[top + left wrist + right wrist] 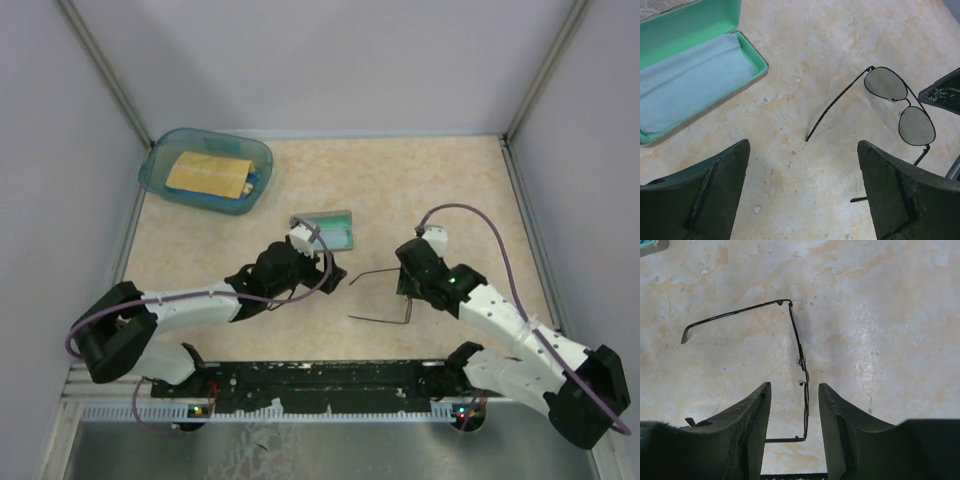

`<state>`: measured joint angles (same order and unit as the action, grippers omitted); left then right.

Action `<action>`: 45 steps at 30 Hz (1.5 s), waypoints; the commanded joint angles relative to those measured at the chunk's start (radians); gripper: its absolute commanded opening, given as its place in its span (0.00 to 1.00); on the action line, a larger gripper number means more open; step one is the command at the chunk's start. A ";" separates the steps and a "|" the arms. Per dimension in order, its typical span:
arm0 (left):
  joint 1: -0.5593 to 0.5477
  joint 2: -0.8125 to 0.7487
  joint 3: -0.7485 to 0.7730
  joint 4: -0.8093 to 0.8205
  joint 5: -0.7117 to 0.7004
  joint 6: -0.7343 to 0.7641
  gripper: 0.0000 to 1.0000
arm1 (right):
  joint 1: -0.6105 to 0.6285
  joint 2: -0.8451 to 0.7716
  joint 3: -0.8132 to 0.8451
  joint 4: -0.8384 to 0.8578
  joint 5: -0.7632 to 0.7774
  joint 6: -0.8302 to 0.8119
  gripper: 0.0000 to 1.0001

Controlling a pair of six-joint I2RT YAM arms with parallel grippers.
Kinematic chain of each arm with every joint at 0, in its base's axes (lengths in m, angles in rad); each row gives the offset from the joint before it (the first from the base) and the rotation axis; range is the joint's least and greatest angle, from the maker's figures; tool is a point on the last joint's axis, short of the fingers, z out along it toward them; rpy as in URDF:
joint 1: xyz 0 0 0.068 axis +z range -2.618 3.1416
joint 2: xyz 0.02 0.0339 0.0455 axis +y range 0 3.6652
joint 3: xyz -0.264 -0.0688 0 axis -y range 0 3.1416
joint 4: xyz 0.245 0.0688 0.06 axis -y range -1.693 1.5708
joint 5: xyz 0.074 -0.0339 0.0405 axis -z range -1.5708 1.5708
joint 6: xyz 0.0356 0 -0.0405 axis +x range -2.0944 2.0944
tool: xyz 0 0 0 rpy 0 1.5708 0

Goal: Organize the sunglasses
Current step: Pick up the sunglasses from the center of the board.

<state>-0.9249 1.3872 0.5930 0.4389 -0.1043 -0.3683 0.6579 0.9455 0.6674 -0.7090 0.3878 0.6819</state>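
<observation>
The sunglasses [372,320], thin dark wire frames with lightly tinted lenses [885,84], stand on the table with both temple arms unfolded and pointing left. My right gripper [408,290] is down over their front. In the right wrist view the front frame [799,347] runs edge-on between the two fingers, nearer the right one, with a gap on both sides of the right gripper [795,386]. My left gripper [804,147] hovers wide open over bare table, left of the glasses and holding nothing. The grey case [325,228] lies open, a light blue cloth [690,80] in its teal lining.
A teal plastic bin [205,170] holding a yellow-brown packet sits at the back left. Grey walls close in the table on the left, right and back. A finger [942,95] of the right gripper shows at the right edge of the left wrist view.
</observation>
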 commanded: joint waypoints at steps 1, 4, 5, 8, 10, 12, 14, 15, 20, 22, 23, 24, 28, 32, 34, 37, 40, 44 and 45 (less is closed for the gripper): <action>-0.003 0.017 0.030 0.045 0.017 0.019 0.94 | -0.009 0.031 0.004 -0.002 0.030 0.027 0.43; -0.004 0.027 0.040 0.047 0.021 0.025 0.94 | -0.019 0.044 -0.003 0.001 0.022 0.036 0.41; -0.005 0.029 0.043 0.047 0.023 0.027 0.94 | -0.026 0.048 -0.006 0.004 0.018 0.036 0.40; -0.004 0.035 0.041 0.072 0.025 0.035 0.94 | -0.047 0.058 -0.019 0.017 0.009 0.036 0.38; -0.004 0.033 0.034 0.087 0.021 0.042 0.94 | -0.061 0.060 -0.028 0.030 0.001 0.033 0.37; -0.004 0.030 0.030 0.097 0.021 0.046 0.94 | -0.078 0.067 -0.039 0.046 -0.019 0.024 0.36; -0.004 0.027 0.028 0.099 0.017 0.049 0.94 | -0.082 0.072 -0.049 0.061 -0.033 0.021 0.36; -0.004 0.027 0.027 0.100 0.014 0.050 0.94 | -0.082 0.075 -0.048 0.060 -0.036 0.020 0.36; -0.004 0.028 0.023 0.113 0.011 0.052 0.94 | -0.086 0.077 -0.048 0.059 -0.036 0.018 0.33; -0.004 0.030 0.023 0.113 0.011 0.051 0.94 | -0.087 0.080 -0.047 0.060 -0.036 0.015 0.33; -0.004 0.030 0.022 0.113 0.011 0.051 0.94 | -0.088 0.083 -0.046 0.061 -0.037 0.016 0.32; -0.004 0.030 0.022 0.113 0.011 0.051 0.95 | -0.089 0.085 -0.047 0.062 -0.038 0.013 0.31; -0.004 0.026 0.018 0.114 0.008 0.051 0.94 | -0.100 0.087 -0.047 0.068 -0.040 0.009 0.28; -0.003 0.029 0.017 0.118 0.007 0.052 0.94 | -0.105 0.087 -0.047 0.072 -0.043 0.004 0.26; -0.004 0.031 0.018 0.119 0.007 0.052 0.94 | -0.107 0.089 -0.048 0.074 -0.044 0.003 0.23; -0.004 0.033 0.019 0.121 0.009 0.052 0.94 | -0.108 0.093 -0.048 0.077 -0.045 0.001 0.22; -0.004 0.035 0.019 0.123 0.007 0.051 0.94 | -0.107 0.093 -0.049 0.079 -0.047 -0.002 0.19; -0.004 0.035 0.019 0.123 0.007 0.052 0.94 | -0.107 0.093 -0.048 0.079 -0.048 -0.004 0.15; -0.004 0.035 0.017 0.123 0.006 0.051 0.94 | -0.109 0.094 -0.048 0.080 -0.049 -0.004 0.14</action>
<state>-0.9249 1.4158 0.6075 0.5182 -0.0948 -0.3317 0.5640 1.0374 0.6132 -0.6571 0.3328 0.6823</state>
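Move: The bridge of the sunglasses is about 4 cm below the right hand, level with it and roughly 1 cm to its right; the lens front runs forward and back. The far temple tip is some 13 cm left and 2 cm ahead of this hand, the near one 13 cm left and 6 cm back. The open case is about 19 cm left, 15 cm ahead. From the left hand, the bridge is some 17 cm right, 4 cm back, 7 cm lower. Downward about 3.5 cm and some 1.5 cm to the right, the right hand sinks over the sunglasses' bridge with its fingers either side of the standing frame, tipping slightly steeper. Then it holds its place and keeps closing its fingers from half open to a narrow gap around the frame, the left finger coming against it. The wide-open left hand eases about 1 cm up and right. ##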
